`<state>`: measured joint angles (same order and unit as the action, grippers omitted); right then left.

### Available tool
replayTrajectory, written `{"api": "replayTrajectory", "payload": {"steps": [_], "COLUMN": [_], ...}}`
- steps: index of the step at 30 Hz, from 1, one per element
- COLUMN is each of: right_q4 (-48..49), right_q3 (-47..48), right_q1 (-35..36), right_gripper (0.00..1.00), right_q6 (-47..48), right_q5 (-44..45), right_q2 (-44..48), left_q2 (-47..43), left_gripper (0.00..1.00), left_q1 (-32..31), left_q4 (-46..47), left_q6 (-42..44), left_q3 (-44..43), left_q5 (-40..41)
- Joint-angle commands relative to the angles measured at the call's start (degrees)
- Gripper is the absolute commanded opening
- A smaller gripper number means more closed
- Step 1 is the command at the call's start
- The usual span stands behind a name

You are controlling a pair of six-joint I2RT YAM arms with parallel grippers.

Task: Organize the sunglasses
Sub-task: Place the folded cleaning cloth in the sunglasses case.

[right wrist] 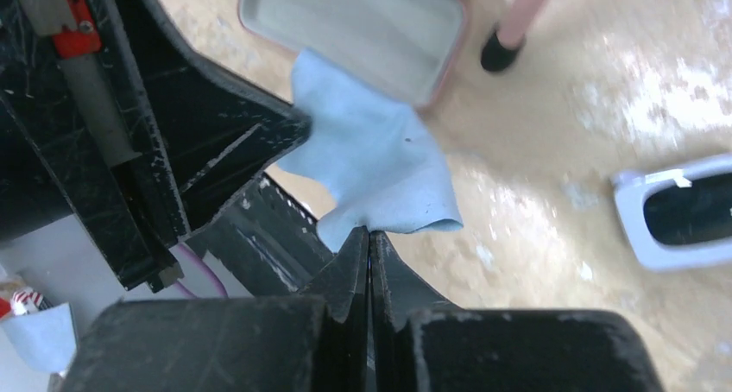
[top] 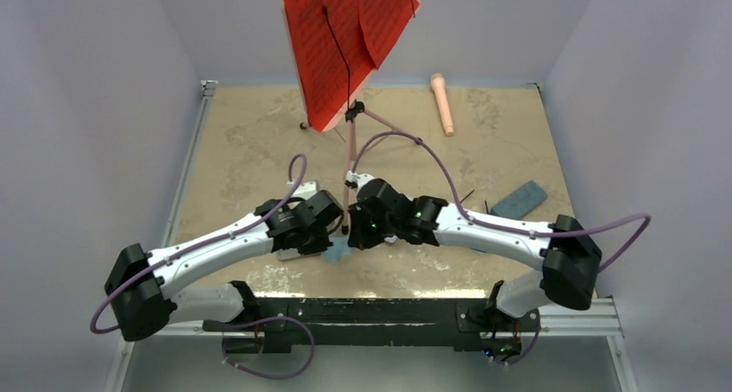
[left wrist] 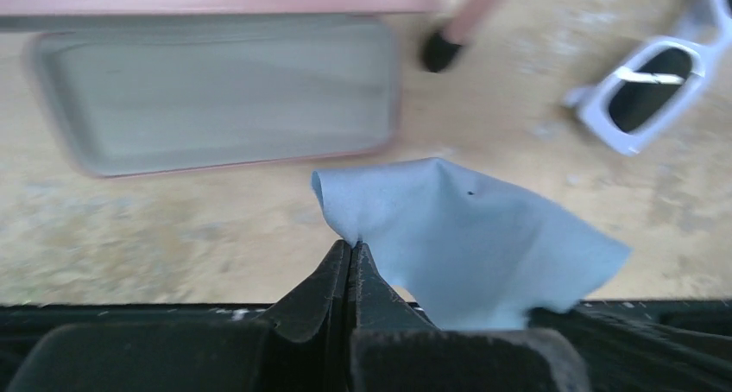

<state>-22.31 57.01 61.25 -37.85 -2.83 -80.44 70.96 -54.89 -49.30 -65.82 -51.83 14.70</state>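
A light blue cloth [left wrist: 466,237] hangs between my two grippers. My left gripper [left wrist: 352,243] is shut on one corner of it, and my right gripper [right wrist: 369,230] is shut on another edge of the cloth [right wrist: 371,163]. Both meet at the table's near middle, where the cloth [top: 337,256] shows below them. The white-framed sunglasses [left wrist: 647,85] lie on the table to the right of the cloth and also show at the right edge of the right wrist view [right wrist: 682,211]. The black pair is hidden, apart perhaps from thin dark arms [top: 470,193] by the right arm.
An open pink case [left wrist: 216,159] with a grey inside lies just beyond the cloth. A pink tripod [top: 350,150] holding a red sheet [top: 345,38] stands mid-table, one foot [left wrist: 440,51] near the case. A grey-blue flat case [top: 520,199] lies right, a peach stick-shaped object [top: 442,103] far back.
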Motion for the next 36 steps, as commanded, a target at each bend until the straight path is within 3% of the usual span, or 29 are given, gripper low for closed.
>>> {"api": "replayTrajectory", "payload": {"steps": [1, 8, 15, 24, 36], "right_q4": [2.76, 2.32, 1.54, 0.69, 2.91], "right_q3": [8.27, 18.01, 22.38, 22.66, 21.26], "right_q1": [0.98, 1.23, 1.28, 0.94, 0.09], "right_gripper": [0.00, 0.00, 0.00, 0.00, 0.00], "right_q6": [3.70, 3.78, 3.97, 3.47, 2.27], "right_q5": [-0.93, -0.68, 0.49, 2.68, 2.49], "right_q2": [-6.98, -17.77, -24.21, -27.63, -29.86], "left_q2": [-7.64, -12.76, -7.45, 2.23, 6.39], "left_gripper": [0.00, 0.00, 0.00, 0.00, 0.00], "left_q1": [5.15, 10.78, 14.55, 15.83, 16.22], "left_q4": [-6.03, -8.20, -2.49, -0.14, -0.36], "left_q6": [-1.82, -0.61, 2.98, 5.09, 5.21], "left_q3": [5.57, 9.47, 11.27, 9.37, 7.22], "left_q5": [5.01, 10.14, 9.38, 11.14, 10.33]}}
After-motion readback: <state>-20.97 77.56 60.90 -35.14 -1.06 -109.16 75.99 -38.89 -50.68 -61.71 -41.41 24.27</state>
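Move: The folded cloth is already pinched between the two closed grippers. The open case's tray lies about 7 cm left and 4 ahead of the left hand, 8 below it; from the right hand it is some 14 left, 5 ahead and 11 below. The tripod foot stands about 10 cm right of the tray and 4 farther out. The white sunglasses lie about 24 cm right of the tray and 7 farther out. The cloth, still held at both ends, is carried left towards the tray and then lowered under the raised lid. The left hand goes about 12 cm left and 6.5 down, turning counter-clockwise as its left side rises some 20 degrees; the right goes about 8 cm left, 6.5 down and 5.5 forward. Both grippers stay shut and the hands spread apart. ##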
